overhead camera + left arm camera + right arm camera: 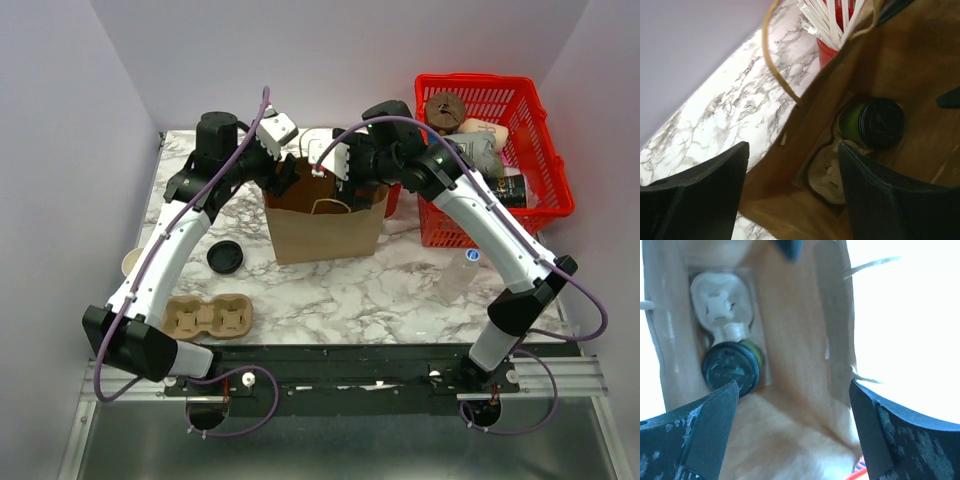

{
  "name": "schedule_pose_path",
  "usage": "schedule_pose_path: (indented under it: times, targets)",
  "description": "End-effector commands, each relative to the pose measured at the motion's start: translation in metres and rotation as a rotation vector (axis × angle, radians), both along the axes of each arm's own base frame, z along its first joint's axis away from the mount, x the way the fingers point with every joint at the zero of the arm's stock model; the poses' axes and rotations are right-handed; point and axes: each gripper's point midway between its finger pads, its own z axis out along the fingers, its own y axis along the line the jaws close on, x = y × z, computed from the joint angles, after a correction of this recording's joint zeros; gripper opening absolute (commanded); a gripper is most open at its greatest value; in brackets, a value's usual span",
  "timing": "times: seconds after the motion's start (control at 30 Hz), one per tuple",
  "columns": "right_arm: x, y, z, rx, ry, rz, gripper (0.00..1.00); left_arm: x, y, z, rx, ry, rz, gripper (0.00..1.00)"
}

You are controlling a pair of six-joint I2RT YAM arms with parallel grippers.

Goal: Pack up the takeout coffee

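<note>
The takeout coffee (875,122), an olive-green cup with a black lid (731,369), stands in a pale pulp carrier (827,172) at the bottom of the open brown paper bag (325,225). My left gripper (792,147) hangs open over the bag's left rim, one finger outside above the table and the other inside, holding nothing. From the right, my right gripper (793,385) is also open and empty above the bag's mouth, its fingers spread across the bag's far wall. In the top view both grippers (285,175) (335,165) meet over the bag and hide the cup.
A red cup of white sticks (827,47) stands just behind the bag. The red basket (540,205) of goods sits at the back right. On the table lie a loose black lid (225,257), a second pulp carrier (207,316), a clear bottle (460,275) and a cream cup (132,262).
</note>
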Motion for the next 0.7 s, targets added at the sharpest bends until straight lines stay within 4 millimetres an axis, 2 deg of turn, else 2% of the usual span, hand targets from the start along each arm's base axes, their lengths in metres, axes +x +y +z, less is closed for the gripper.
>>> schedule_pose_path:
  times: [0.0,0.07,0.13,0.17,0.23,0.3,0.33,0.37,0.43,0.5,0.57,0.67]
  targets:
    - [-0.004,0.004,0.042,0.116,-0.058,-0.016,1.0,0.009,-0.018,0.002,0.006,-0.045,-0.128,0.73]
    - [-0.007,0.002,0.056,0.156,-0.083,-0.021,1.0,0.014,-0.022,-0.005,0.009,-0.03,-0.153,0.67]
    - [-0.007,0.0,0.063,0.184,-0.094,-0.038,1.0,0.016,-0.026,-0.005,0.01,-0.031,-0.175,0.62]
    - [-0.009,-0.003,0.076,0.213,-0.12,-0.047,1.0,0.018,-0.028,-0.009,0.009,-0.017,-0.184,0.55]
    - [-0.009,-0.007,0.083,0.236,-0.136,-0.078,1.0,0.018,-0.032,-0.005,-0.001,-0.017,-0.208,0.48]
    - [-0.013,-0.014,0.102,0.281,-0.178,-0.095,1.0,0.016,-0.036,-0.003,-0.011,-0.015,-0.234,0.36]
    - [-0.013,-0.017,0.102,0.29,-0.179,-0.11,1.0,0.017,-0.037,-0.003,-0.014,-0.014,-0.237,0.31]
    - [-0.013,-0.019,0.111,0.316,-0.202,-0.119,1.0,0.016,-0.038,-0.002,-0.019,-0.012,-0.243,0.25]
    - [-0.017,-0.029,0.127,0.352,-0.239,-0.145,1.0,0.016,-0.04,0.0,-0.027,-0.012,-0.255,0.19]
    - [-0.016,-0.034,0.138,0.385,-0.269,-0.171,1.0,0.015,-0.041,0.004,-0.03,-0.011,-0.265,0.05]
    - [-0.011,-0.047,0.152,0.428,-0.309,-0.239,1.0,0.011,-0.042,0.007,-0.03,-0.012,-0.281,0.0]
    - [0.003,-0.072,0.169,0.501,-0.368,-0.374,1.0,0.003,-0.04,0.018,-0.031,-0.031,-0.29,0.0]
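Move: The bag's left rim, near its far corner, runs just off my left fingertips, about 2 cm ahead, 3 cm to the right and 1 cm below. The lidded cup lies in the bag, some 8 cm right of my left hand, 3 cm back and 18 cm down; the straw cup is roughly 24 cm right, 11 cm ahead and 17 cm below. From my right hand the bag's right rim is about 7 cm right, 1 cm ahead and level; the lidded cup is 10 cm left, straight across and 16 cm down. My left hand dips about 2 cm and slides roughly 4 cm right and a little forward onto the bag's left rim, then eases back up while its open fingers shut fully, pinching the paper edge, turning a little clockwise. Meanwhile my right hand, fingers staying wide open, rises some 15 cm out of the bag's mouth, swinging right and tilting its fingers upward. ##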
